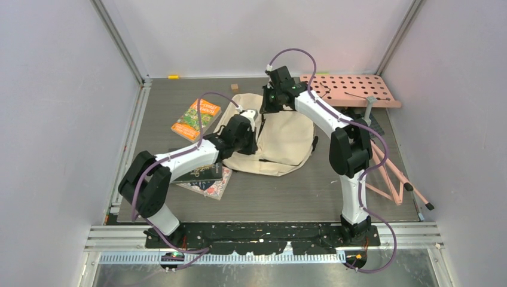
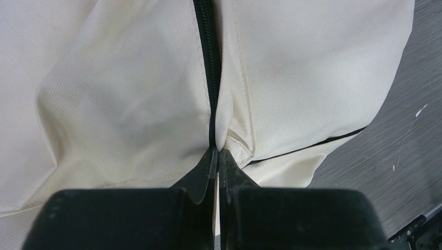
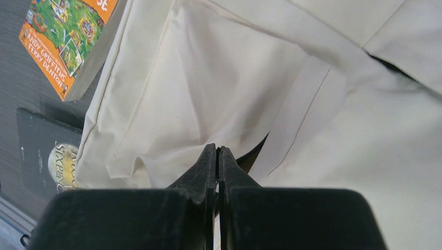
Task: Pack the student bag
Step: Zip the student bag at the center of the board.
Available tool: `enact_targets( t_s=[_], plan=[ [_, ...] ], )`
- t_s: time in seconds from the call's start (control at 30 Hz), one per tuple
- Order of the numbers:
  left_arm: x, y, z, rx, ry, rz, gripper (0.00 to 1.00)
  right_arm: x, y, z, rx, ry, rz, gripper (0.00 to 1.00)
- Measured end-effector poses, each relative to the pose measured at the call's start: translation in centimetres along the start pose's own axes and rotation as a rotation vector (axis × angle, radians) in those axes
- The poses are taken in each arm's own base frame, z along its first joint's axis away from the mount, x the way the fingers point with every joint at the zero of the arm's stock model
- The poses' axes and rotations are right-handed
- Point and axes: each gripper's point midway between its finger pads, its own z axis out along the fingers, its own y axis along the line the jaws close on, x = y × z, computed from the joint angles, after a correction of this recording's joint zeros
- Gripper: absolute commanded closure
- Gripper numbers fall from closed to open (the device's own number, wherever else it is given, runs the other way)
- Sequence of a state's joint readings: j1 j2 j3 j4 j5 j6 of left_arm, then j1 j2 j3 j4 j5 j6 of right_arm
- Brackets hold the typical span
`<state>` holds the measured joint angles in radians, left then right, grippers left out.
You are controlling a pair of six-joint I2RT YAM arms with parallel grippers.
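Note:
The student bag (image 1: 284,140), cream fabric with black zippers, lies flat in the middle of the table. My left gripper (image 1: 250,122) is on its left part. In the left wrist view this gripper (image 2: 217,151) is shut, its tips pinching the bag (image 2: 120,94) where the black zipper (image 2: 207,57) runs into them; the fabric puckers there. My right gripper (image 1: 269,106) is at the bag's far edge. In the right wrist view it (image 3: 217,149) is shut on a fold of the bag (image 3: 208,83) beside a dark zipper gap (image 3: 255,152).
An orange book (image 1: 196,119) lies left of the bag, also showing in the right wrist view (image 3: 65,36). Dark books (image 1: 203,174) lie under my left arm. A pink perforated board (image 1: 353,89) on pink legs (image 1: 391,176) stands at the right. Walls enclose the table.

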<state>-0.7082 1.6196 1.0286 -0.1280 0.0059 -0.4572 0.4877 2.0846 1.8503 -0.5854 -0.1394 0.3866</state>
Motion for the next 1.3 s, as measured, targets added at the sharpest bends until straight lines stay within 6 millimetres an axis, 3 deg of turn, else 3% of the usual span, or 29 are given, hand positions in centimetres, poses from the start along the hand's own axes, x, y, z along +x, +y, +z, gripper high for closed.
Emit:
enact_targets(
  t_s=[0.4,0.53,0.63,0.73,0.83,0.93,1.1,1.3],
  plan=[
    [0.5,0.3,-2.5,-0.018,0.036,0.025,0.99,-1.2,-1.4,0.3,0.023,-0.032,0.002,1.0],
    [-0.7,0.0,-3.5,-0.03,0.042,0.036,0.78,-1.3,-0.8,0.2,-0.009,-0.025,-0.005,1.0],
    [-2.5,-0.3,-4.3,-0.044,0.025,0.054,0.55,-1.4,-0.4,0.1,-0.032,-0.023,-0.013,0.99],
    [-4.9,-0.6,-4.8,-0.05,-0.02,0.061,0.47,-1.5,-0.4,0.0,-0.044,-0.022,-0.02,0.99],
    [-8.1,-0.5,-3.9,-0.058,-0.069,0.049,0.42,-1.5,-0.3,0.0,-0.05,-0.02,-0.024,0.99],
    [-9.9,0.9,-1.8,-0.087,-0.076,0.025,0.37,-1.4,-0.3,0.0,-0.051,-0.019,-0.024,1.0],
    [-9.4,3.2,2.4,-0.125,-0.016,0.006,0.33,-1.4,-0.3,0.0,-0.052,-0.019,-0.021,0.99],
    [-8.2,3.0,4.1,-0.098,0.031,0.013,0.3,-1.2,-0.4,0.0,-0.048,-0.01,-0.016,0.99]
  ],
)
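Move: The zip's far stretch, where the right fingers pinch the bag, lies about 12 cm ahead of the left hand and 2 cm to its right, roughly level. From the left hand, the orange book is some 11 cm ahead and 22 cm left, the black book 7 cm back and 21 cm left, and the wooden cube 23 cm ahead and 8 cm left, all about 8 cm lower. That zip stretch sits practically at the right fingertips, 2 cm nearer the base and slightly below. Draw the shut left gripper slightly back and to its left along the zip, then open it wide as you lift about 8 cm off the bag. Arc forward and come down by the right fingertips, ending some 9 cm ahead of the start with the open fingers either side of the zip. Keep the right gripper pinched on the bag, easing forward only a centimetre. ##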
